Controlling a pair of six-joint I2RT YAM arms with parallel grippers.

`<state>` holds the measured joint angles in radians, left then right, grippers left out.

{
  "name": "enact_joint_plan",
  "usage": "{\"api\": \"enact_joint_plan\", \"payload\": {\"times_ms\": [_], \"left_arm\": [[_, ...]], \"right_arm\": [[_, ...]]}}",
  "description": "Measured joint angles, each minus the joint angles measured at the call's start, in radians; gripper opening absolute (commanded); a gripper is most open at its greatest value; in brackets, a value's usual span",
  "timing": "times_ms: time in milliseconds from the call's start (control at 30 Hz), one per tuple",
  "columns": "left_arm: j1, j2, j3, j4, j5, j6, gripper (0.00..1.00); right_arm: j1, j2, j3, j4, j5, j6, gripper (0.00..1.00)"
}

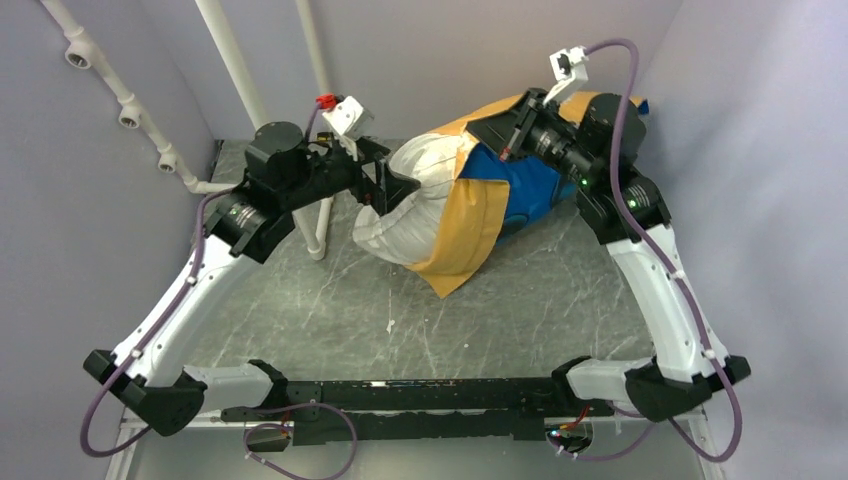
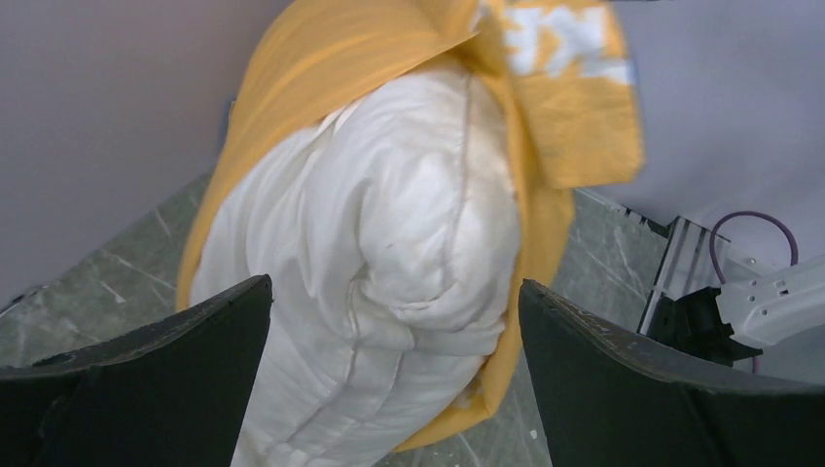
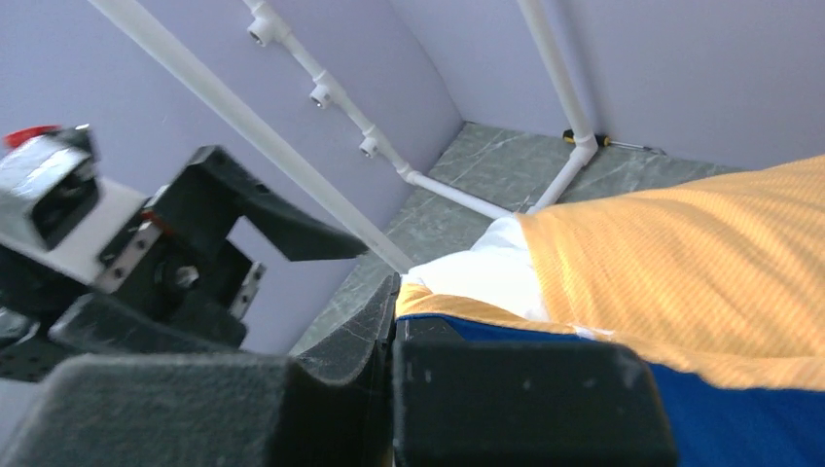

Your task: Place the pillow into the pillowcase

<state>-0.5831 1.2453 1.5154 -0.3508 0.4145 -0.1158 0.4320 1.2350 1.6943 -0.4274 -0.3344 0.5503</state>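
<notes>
The white pillow [image 1: 418,195] lies at the back of the table, its far part inside the pillowcase [image 1: 478,225]. The case shows yellow-orange around its mouth and blue [image 1: 525,185] on its outer front side. My left gripper [image 1: 400,190] is open, its fingers on either side of the pillow's exposed end and apart from it. In the left wrist view that gripper [image 2: 396,287] frames the crumpled pillow [image 2: 389,253], with the pillowcase [image 2: 321,58] wrapped round behind it. My right gripper [image 1: 505,152] is shut on the case's upper edge; in its wrist view the gripper [image 3: 394,297] meets the blue and yellow hem of the pillowcase [image 3: 681,272].
A white pipe frame [image 1: 240,80] stands at the back left against the wall, with one post [image 1: 320,225] just behind my left wrist. Lilac walls close in the table [image 1: 450,310] on three sides. A small screwdriver [image 3: 608,141] lies at the back wall's foot.
</notes>
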Motion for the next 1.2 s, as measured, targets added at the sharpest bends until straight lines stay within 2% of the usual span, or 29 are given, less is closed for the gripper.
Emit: {"api": "enact_joint_plan", "payload": {"times_ms": [200,400,633,733,833,933,1000,1033,1100,1133,1167,1200], "left_arm": [[0.000,-0.041,0.013,-0.047,-0.074,0.014,0.99],[0.002,-0.039,-0.091,-0.075,-0.132,-0.004,0.99],[-0.006,-0.035,-0.237,0.051,-0.121,-0.072,0.99],[-0.057,0.002,-0.229,0.135,-0.204,-0.085,0.99],[-0.142,0.106,-0.173,0.203,-0.320,-0.080,0.99],[-0.174,0.217,-0.110,0.236,-0.413,-0.081,0.99],[-0.175,0.286,-0.047,0.226,-0.493,-0.088,0.86],[-0.175,0.319,-0.010,0.211,-0.544,-0.093,0.71],[-0.174,0.364,0.047,0.186,-0.634,-0.113,0.35],[-0.172,0.380,0.064,0.180,-0.677,-0.116,0.13],[-0.169,0.388,0.070,0.173,-0.713,-0.116,0.01],[-0.165,0.391,0.071,0.167,-0.734,-0.126,0.00]], "right_arm": [[-0.035,0.135,0.087,0.006,-0.076,0.040,0.00],[-0.076,0.285,0.177,0.099,-0.229,0.141,0.00],[-0.077,0.474,0.190,0.287,-0.368,0.290,0.00],[-0.077,0.518,0.169,0.325,-0.385,0.345,0.00],[-0.076,0.542,0.167,0.347,-0.389,0.386,0.00],[-0.077,0.544,0.167,0.378,-0.393,0.420,0.00],[-0.078,0.544,0.167,0.397,-0.397,0.437,0.00],[-0.079,0.544,0.167,0.402,-0.396,0.443,0.00],[-0.080,0.544,0.165,0.414,-0.396,0.450,0.02],[-0.082,0.544,0.161,0.420,-0.396,0.452,0.06],[-0.083,0.544,0.160,0.423,-0.396,0.452,0.16],[-0.085,0.544,0.159,0.421,-0.396,0.451,0.27]]}}
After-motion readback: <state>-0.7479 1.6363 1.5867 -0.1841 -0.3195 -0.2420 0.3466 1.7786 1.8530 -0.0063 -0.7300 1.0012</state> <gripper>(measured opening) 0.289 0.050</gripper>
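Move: The left hand, open and empty, has the pillowcase's yellow rim flap about 13 cm to its right, 4 cm ahead and a little below. From that hand, the pillow's bare white end bulges some 7 cm ahead, 6 cm to the right and 12 cm down. The right hand already grips the rim; from it the pillow end lies about 8 cm to the left, level fore and aft and roughly 17 cm below, with the hanging rim flap 8 cm under it, 3 cm back and 1 cm left. The right hand keeps its pinch on the pillowcase rim and draws it forward about 12 cm, with some 8 cm left and 6 cm down, tipping its fingers downward and then holding there. Meanwhile the left hand, jaws wide, first sinks beside the pillow end, then slants right and reaches forward to the rim just below the right gripper, turning about 30 degrees counter-clockwise and closing most of the way on the yellow cloth at the end. ##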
